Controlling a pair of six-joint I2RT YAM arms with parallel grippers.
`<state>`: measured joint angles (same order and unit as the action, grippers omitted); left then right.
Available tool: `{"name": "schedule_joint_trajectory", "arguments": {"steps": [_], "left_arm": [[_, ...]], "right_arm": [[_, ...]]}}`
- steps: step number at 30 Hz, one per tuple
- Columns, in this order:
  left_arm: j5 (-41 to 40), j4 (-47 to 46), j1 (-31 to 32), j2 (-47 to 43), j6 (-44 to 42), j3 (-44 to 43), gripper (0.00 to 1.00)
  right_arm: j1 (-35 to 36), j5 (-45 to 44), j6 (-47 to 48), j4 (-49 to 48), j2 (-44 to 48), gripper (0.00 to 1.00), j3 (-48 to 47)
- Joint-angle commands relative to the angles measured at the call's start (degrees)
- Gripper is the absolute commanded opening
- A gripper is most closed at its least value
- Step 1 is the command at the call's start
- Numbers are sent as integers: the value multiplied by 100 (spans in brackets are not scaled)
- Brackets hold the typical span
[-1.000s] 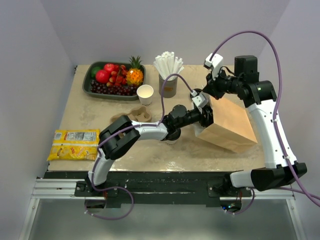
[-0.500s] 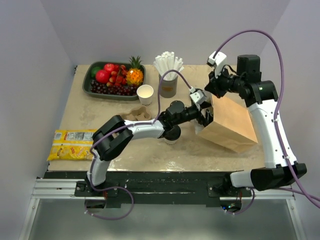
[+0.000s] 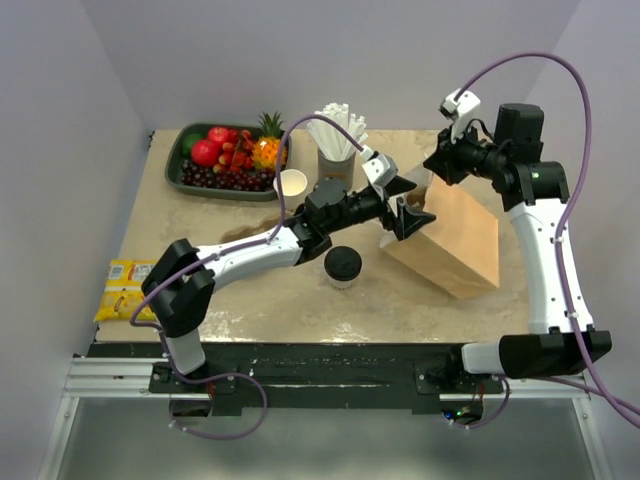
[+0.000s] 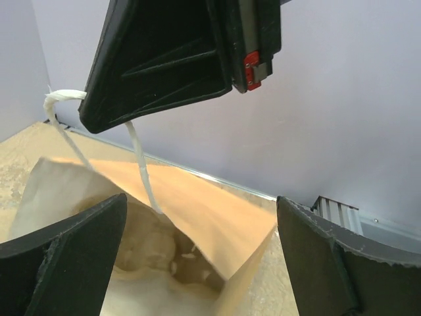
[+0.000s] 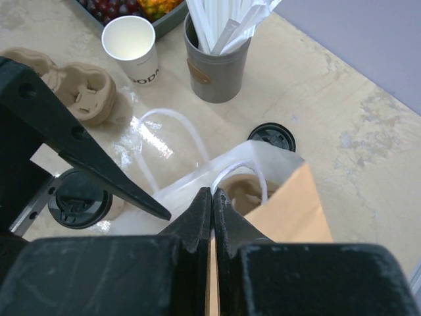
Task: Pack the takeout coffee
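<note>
The takeout coffee (image 3: 343, 266), a white cup with a black lid, stands on the table in front of my left arm; the right wrist view shows the coffee (image 5: 79, 201) at the lower left. A brown paper bag (image 3: 455, 245) stands tilted at the right with its mouth toward the left. My left gripper (image 3: 412, 203) hovers wide open just outside that mouth with nothing between its fingers, and the left wrist view looks into the bag (image 4: 197, 204). My right gripper (image 5: 212, 197) is shut on the bag's white handle (image 4: 59, 99) and holds it up.
A grey cup of white straws (image 3: 335, 165), an open white cup (image 3: 290, 185) and a fruit tray (image 3: 190, 170) stand at the back. A pulp carrier (image 5: 82, 85) lies left of the bag. A loose black lid (image 5: 272, 136) lies behind the bag. A yellow packet (image 3: 125, 290) lies at the left edge.
My left gripper has opened wide and drawn up and back from the bag's mouth, uncovering the coffee. My right gripper has moved right and back with the handle, so the bag stands more upright.
</note>
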<state>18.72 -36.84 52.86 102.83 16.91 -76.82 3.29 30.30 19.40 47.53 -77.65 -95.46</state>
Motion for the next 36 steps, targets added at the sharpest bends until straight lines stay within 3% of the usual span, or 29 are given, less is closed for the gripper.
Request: {"name": "schedule_joint_trajectory", "arguments": {"steps": [1, 13, 21, 28, 36], "left_arm": [[176, 327, -22, -325, -223, -44, 100], [-43, 1231, -355, -1096, -653, 185, 100], [-984, 2768, -803, -1204, -1277, -825, 100], [-1432, 3675, -1155, -1177, -1040, -1230, 100], [-959, 4115, -1208, -1343, -724, -845, 100]], "right_arm": [[-30, 309, -243, -569, 109, 0, 71], [-83, 529, 46, -297, 118, 0, -236], [-109, 950, 222, 37, 390, 0, -157], [-109, 1083, 871, 538, 969, 0, 18], [-109, 776, 1724, 1469, 1462, 0, 168]]}}
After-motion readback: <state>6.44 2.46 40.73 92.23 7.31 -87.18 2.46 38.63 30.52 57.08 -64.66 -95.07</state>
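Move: The paper bag with the tray in it has its middle about 8 cm right, 3 cm back and 14 cm below the open left hand. From the right hand, which already grips a handle, it lies some 9 cm back, 7 cm right and 17 cm below. From the left hand the straw cup is 16 cm forward, 17 cm left, the loose lid 15 cm forward, 3 cm left, and the lidded coffee 5 cm back, 15 cm left, all near table level. Still pinching the twisted handle, the right hand waits almost in place, then draws the bag back about 9 cm and lifts some 4 cm, turning a little counter-clockwise. The left hand, fingers staying wide open, dips slightly, then swings up and away from the bag, left about 13 cm and forward 9 cm towards the straw cup, turning some 25 degrees counter-clockwise and sinking again at the end. ##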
